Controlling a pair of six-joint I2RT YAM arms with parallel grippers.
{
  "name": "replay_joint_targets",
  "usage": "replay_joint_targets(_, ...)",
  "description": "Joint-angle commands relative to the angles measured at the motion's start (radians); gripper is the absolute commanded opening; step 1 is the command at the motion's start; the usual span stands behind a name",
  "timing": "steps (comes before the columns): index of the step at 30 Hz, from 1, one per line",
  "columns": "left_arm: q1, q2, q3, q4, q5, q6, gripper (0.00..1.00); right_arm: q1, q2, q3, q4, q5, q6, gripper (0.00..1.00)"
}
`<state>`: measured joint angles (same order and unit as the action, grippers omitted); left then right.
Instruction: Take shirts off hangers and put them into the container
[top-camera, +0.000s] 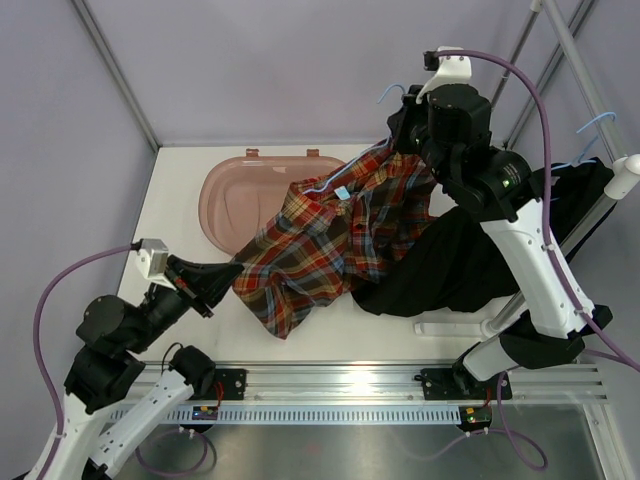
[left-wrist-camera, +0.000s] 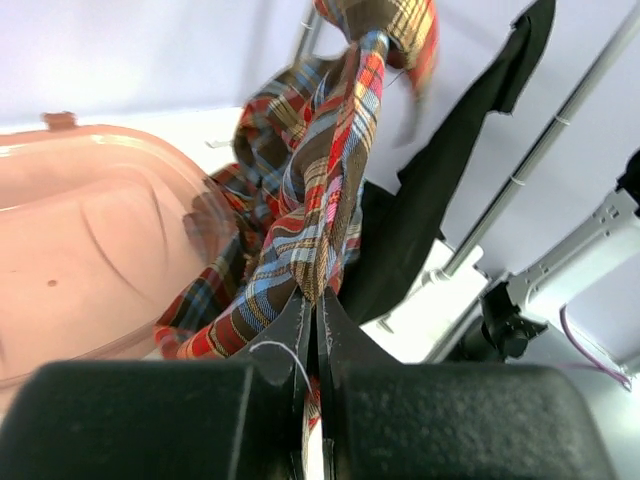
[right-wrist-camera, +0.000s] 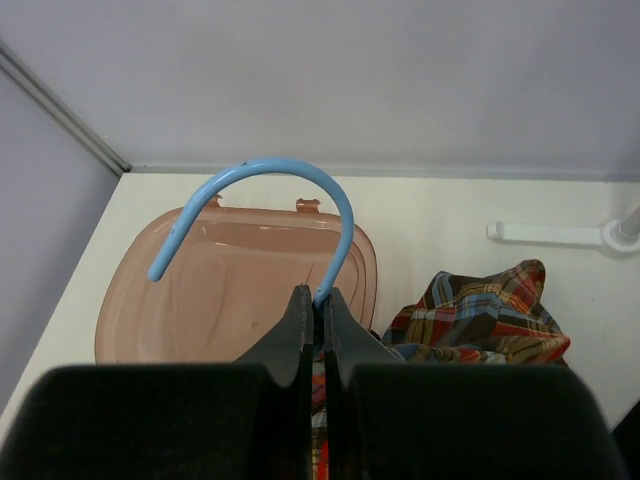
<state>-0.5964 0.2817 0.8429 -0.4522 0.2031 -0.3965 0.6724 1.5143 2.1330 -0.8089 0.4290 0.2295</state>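
Note:
The plaid shirt (top-camera: 340, 235) hangs stretched from the back right toward the front left, in the air above the right rim of the pinkish container (top-camera: 235, 195). My left gripper (top-camera: 236, 270) is shut on its lower hem; in the left wrist view the fabric (left-wrist-camera: 320, 190) is pinched at the gripper (left-wrist-camera: 316, 298). My right gripper (top-camera: 402, 122) is raised above the table's back. It is shut on the light-blue hanger's hook (right-wrist-camera: 290, 170), above the container (right-wrist-camera: 220, 290). The black shirt (top-camera: 470, 260) hangs at the right, on another hanger (top-camera: 597, 125).
White rack poles (top-camera: 585, 70) rise at the right, and the rack's foot (top-camera: 455, 327) lies on the table near the right arm's base. A metal rail (top-camera: 330, 385) runs along the near edge. Grey walls close in the left and back.

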Motion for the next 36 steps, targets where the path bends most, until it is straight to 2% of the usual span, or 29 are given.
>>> replay_joint_targets(1, 0.0, -0.07, 0.008, -0.032, -0.125, -0.019, 0.0, -0.103, -0.043, -0.007, 0.014, 0.122, 0.054, 0.0)
replay_joint_targets(6, 0.0, -0.076, 0.036, -0.117, -0.226, -0.018, 0.0, -0.206, -0.132, -0.123, 0.051, 0.007, 0.152, 0.0)
replay_joint_targets(10, 0.0, -0.056, 0.022, -0.111, -0.209, -0.025, 0.0, -0.22, -0.131, -0.107, 0.045, -0.044, 0.153, 0.0)
replay_joint_targets(13, 0.001, -0.021, -0.01, -0.073, -0.104, -0.039, 0.0, -0.22, -0.137, -0.146, 0.114, -0.183, 0.134, 0.0)
replay_joint_targets(14, 0.0, 0.002, -0.016, -0.066, -0.075, -0.042, 0.0, -0.218, -0.149, -0.166, 0.166, -0.284, 0.128, 0.0)
replay_joint_targets(15, 0.0, 0.072, -0.019, -0.057, -0.03, -0.045, 0.0, -0.218, -0.152, -0.197, 0.183, -0.341, 0.136, 0.0)
replay_joint_targets(16, 0.0, 0.115, -0.016, -0.037, 0.073, -0.053, 0.0, -0.218, -0.151, -0.203, 0.198, -0.386, 0.137, 0.0)
replay_joint_targets(18, 0.001, 0.221, -0.008, -0.026, 0.165, -0.067, 0.0, -0.211, -0.134, -0.202, 0.195, -0.453, 0.139, 0.0)
replay_joint_targets(20, -0.003, 0.238, -0.018, 0.007, 0.179, -0.077, 0.0, -0.206, -0.131, -0.214, 0.195, -0.481, 0.128, 0.0)
replay_joint_targets(23, -0.002, 0.218, -0.031, 0.041, 0.188, -0.085, 0.17, -0.201, -0.15, -0.251, 0.224, -0.536, 0.111, 0.0)
replay_joint_targets(24, -0.003, 0.22, -0.025, 0.044, 0.197, -0.09, 0.31, -0.201, -0.151, -0.252, 0.223, -0.541, 0.11, 0.0)
replay_joint_targets(27, -0.003, 0.214, -0.022, 0.119, 0.243, -0.096, 0.46, -0.198, -0.146, -0.249, 0.205, -0.544, 0.094, 0.0)
replay_joint_targets(31, -0.005, 0.166, -0.019, 0.3, 0.327, -0.126, 0.58, -0.188, -0.135, -0.269, 0.203, -0.544, 0.073, 0.0)
replay_joint_targets(34, -0.003, 0.189, 0.005, 0.391, 0.375, -0.153, 0.59, -0.152, -0.108, -0.271, 0.186, -0.486, 0.051, 0.0)
replay_joint_targets(36, -0.005, 0.25, 0.039, 0.414, 0.406, -0.157, 0.55, -0.116, -0.083, -0.24, 0.165, -0.457, 0.045, 0.0)
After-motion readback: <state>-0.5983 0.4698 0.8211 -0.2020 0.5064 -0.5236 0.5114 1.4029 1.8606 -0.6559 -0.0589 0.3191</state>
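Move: The left hand pinches the near-left edge of the tartan shirt, whose middle lies about 16 cm to its right, 7 cm ahead and 3 cm lower; the blue hanger's middle is some 19 cm right, 17 cm ahead and 8 cm above. From the right hand, shut on the hook, the shirt's middle is about 9 cm left, 15 cm back and 16 cm down, the hanger's middle 6 cm left, 5 cm back and 5 cm below, the container 19 cm left, 5 cm ahead and 46 cm below. The left hand draws the pinched shirt edge about 2 cm left, then swings roughly 8 cm right while dipping about 8 cm, opens to let go of the cloth near the bottom of the dip, and rises again some 9 cm, pulling back slightly with its fingers open beside the shirt. The right hand keeps its pinch on the hook throughout, going first right and down about 3 cm each, then back left nearly 6 cm while turning some 20 degrees counter-clockwise, and ends a little lower than it began. ##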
